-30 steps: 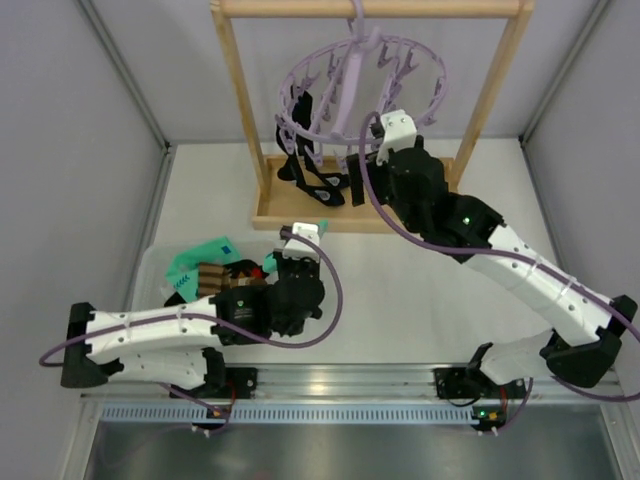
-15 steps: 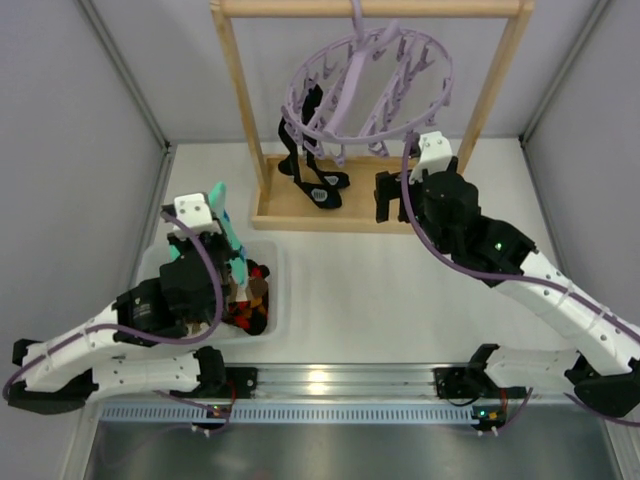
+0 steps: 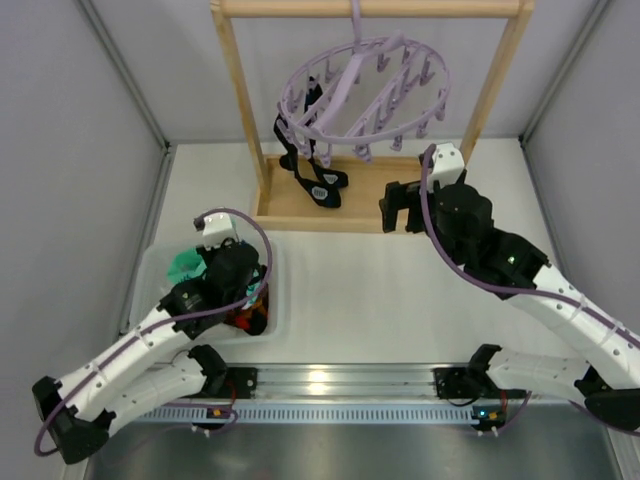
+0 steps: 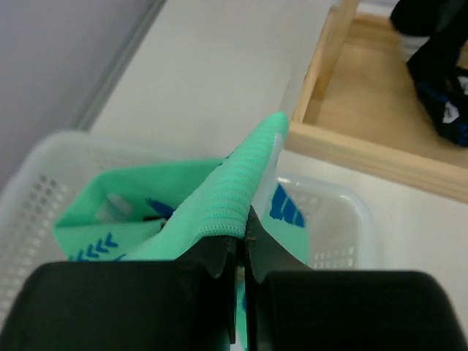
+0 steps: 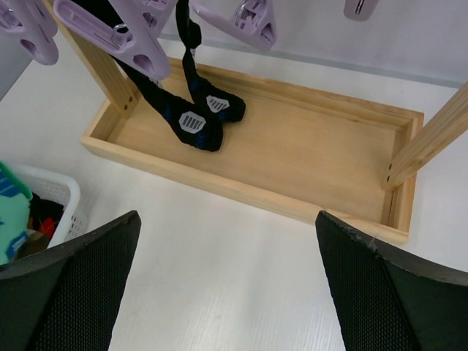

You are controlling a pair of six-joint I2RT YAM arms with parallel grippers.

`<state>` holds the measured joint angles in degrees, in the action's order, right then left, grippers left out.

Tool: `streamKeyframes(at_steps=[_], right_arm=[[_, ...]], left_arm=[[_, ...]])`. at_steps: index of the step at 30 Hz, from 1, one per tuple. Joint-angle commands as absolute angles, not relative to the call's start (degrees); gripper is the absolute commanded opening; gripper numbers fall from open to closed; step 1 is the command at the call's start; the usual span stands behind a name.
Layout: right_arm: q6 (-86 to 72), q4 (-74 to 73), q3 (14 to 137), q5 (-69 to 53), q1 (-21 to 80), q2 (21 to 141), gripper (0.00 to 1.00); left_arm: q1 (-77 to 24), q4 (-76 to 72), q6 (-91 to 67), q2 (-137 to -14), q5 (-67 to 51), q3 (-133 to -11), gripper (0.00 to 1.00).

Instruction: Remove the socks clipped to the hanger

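The lilac hanger (image 3: 365, 90) hangs by its hook from the wooden rack's top bar. Two black socks (image 3: 308, 165) stay clipped at its left side, and their toes (image 5: 199, 121) rest on the rack's base tray. My left gripper (image 4: 241, 232) is shut on the cuff of a mint-green sock (image 4: 238, 183) with blue marks, held over the white basket (image 4: 344, 201). Another mint-green sock (image 3: 183, 265) lies folded in the basket. My right gripper (image 3: 400, 205) stands wide open and holds nothing, in front of the tray and below the hanger's clips (image 5: 110, 36).
The light wooden rack (image 3: 235, 110) has two uprights and a shallow base tray (image 5: 292, 153) at the back of the table. The basket (image 3: 272, 300) at the front left also holds red and black socks (image 3: 250, 310). Grey walls close both sides.
My left arm has carried the mint-green sock from right of the basket to above it and lowered it in. The right gripper has drawn back from the hanger and opened fully.
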<state>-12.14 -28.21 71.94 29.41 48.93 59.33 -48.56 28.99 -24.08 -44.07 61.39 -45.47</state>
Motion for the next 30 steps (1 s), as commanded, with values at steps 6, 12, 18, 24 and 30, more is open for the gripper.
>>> streamKeyframes(at_steps=[6, 12, 18, 24, 30], right_arm=[[-12.8, -24.8, 68.7, 28.0, 48.3, 57.1, 0.99], [-13.6, -23.0, 66.3, 26.5, 48.2, 57.3, 1.0], [-14.2, -22.9, 65.0, 25.4, 48.2, 57.6, 0.99], [-14.0, -23.6, 65.2, 26.0, 48.3, 56.8, 1.0], [-13.8, -23.9, 65.2, 26.6, 48.0, 56.5, 0.99]], left_arm=[[-40.7, 31.8, -58.4, -41.4, 48.7, -28.8, 0.0], [-35.7, 31.5, -61.4, -49.1, 45.2, -27.6, 0.0], [-29.5, 27.0, -60.3, -50.3, 37.2, -23.6, 0.06], [-29.4, 27.4, -54.9, -41.3, 34.5, -26.4, 0.31], [-29.4, 29.4, -52.0, -35.1, 32.6, -29.4, 0.84]])
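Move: Right below the left hand, whose shut fingers hold a green sock, is the basket: its middle lies about 7 cm to the left, 2 cm back and some 21 cm down. The red-patterned sock in it is roughly 8 cm back and 2 cm right. The wooden base's middle stands about 21 cm ahead and 27 cm right, likewise low. From the empty right hand, the basket is some 43 cm left, 6 cm back and 31 cm down. Plunging about 19 cm down into the basket with the green sock, the left hand drifts slightly left and back, tips its fingers down and rolls its left side down some 30 degrees. Near the bottom its fingers begin to open, then spread wide and let go of the sock as the hand climbs back 5 cm. The right hand, open and empty, sinks about 4 cm. ##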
